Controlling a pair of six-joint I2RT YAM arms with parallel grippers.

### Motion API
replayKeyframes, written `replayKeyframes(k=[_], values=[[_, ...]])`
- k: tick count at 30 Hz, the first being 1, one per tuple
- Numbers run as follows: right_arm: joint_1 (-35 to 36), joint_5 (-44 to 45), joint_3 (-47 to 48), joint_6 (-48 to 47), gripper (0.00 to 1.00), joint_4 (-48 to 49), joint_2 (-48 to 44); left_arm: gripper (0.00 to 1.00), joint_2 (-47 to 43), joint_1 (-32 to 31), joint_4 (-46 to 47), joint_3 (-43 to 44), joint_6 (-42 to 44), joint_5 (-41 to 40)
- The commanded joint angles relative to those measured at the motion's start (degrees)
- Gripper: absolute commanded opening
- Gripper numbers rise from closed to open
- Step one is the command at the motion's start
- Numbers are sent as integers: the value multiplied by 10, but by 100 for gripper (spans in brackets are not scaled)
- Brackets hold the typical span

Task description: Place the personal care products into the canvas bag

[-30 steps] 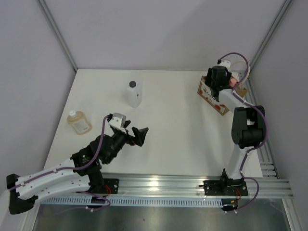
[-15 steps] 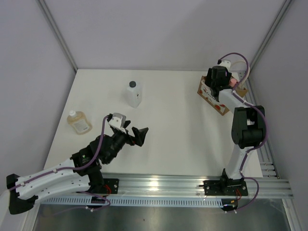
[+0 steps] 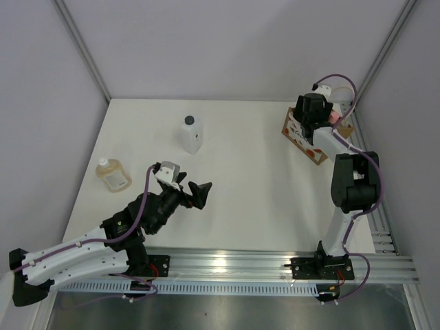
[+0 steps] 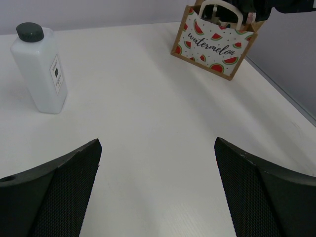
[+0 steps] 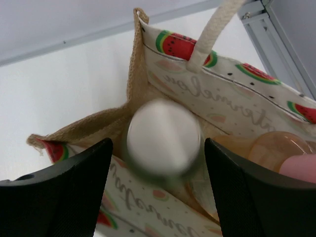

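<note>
The canvas bag (image 3: 303,138) stands at the table's far right, its watermelon-print front (image 4: 214,41) facing the left wrist camera. My right gripper (image 5: 157,144) hangs open over the bag's mouth. Between its fingers, apart from both, a beige cylinder's cream cap (image 5: 163,137) shows blurred inside the bag (image 5: 247,98). Beside it lies an orange bottle with a pink cap (image 5: 284,150). The white bottle with a black cap (image 3: 191,134) (image 4: 42,69) stands slightly left of centre. The amber flask (image 3: 112,174) sits near the left edge. My left gripper (image 3: 199,192) (image 4: 158,190) is open and empty above the table's middle.
Grey walls close in the table on the left, back and right. A metal rail (image 3: 275,265) runs along the near edge by the arm bases. A white rope handle (image 5: 217,29) arches over the bag's mouth.
The right gripper has shifted slightly above the bag. The left arm, white bottle and amber flask have not moved.
</note>
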Motion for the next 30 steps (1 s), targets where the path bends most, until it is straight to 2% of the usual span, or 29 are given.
replayKeyframes(k=[1,10,15,20,23,24,27,29,30], values=[[5,10,19,8,79,46,-39,99,-3,2,4,21,0,8],[8,-4,32,4,79,24,-61,99,-2,1,3,23,0,13],[3,-23,59,1,77,4,-118,99,3,2,4,21,1,10],[-2,-86,58,0,78,-7,-192,99,6,2,4,21,2,6],[0,-180,70,1,79,-48,-222,99,6,2,4,22,2,4],[8,-231,81,1,80,-73,-227,99,5,1,4,21,2,4],[54,-306,74,-7,82,-87,-232,99,4,1,4,21,3,1],[95,-318,59,-23,83,-75,-235,99,2,2,4,16,2,-14],[140,-307,43,-28,83,-56,-233,99,-1,2,7,15,1,-18]])
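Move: The right hand is in the mouth of the canvas bag, the just-placed bottle's white cap still between its open pads and that bottle's middle about 8 cm below. The bag's middle lies some 6 cm to its right, roughly level fore and aft; the pink-capped bottle is about 8 cm right and 2 cm back. The white bottle with the black cap, still on the table, stands roughly 50 cm to its left, 5 cm back and 6 cm lower. From the idle left hand, that white bottle is about 30 cm ahead, 5 cm left and 16 cm down. The right hand comes free of the white-capped bottle and climbs out of the bag, slowly and almost straight up for the first few centimetres, then fast, to about 25 cm, drawing back some 7 cm as it clears the rim. With its fingers still open and now empty, it then swings left about 11 cm towards the white bottle's side of the table, turning roughly 30 degrees counter-clockwise while the wrist tips the fingers up to about level. ##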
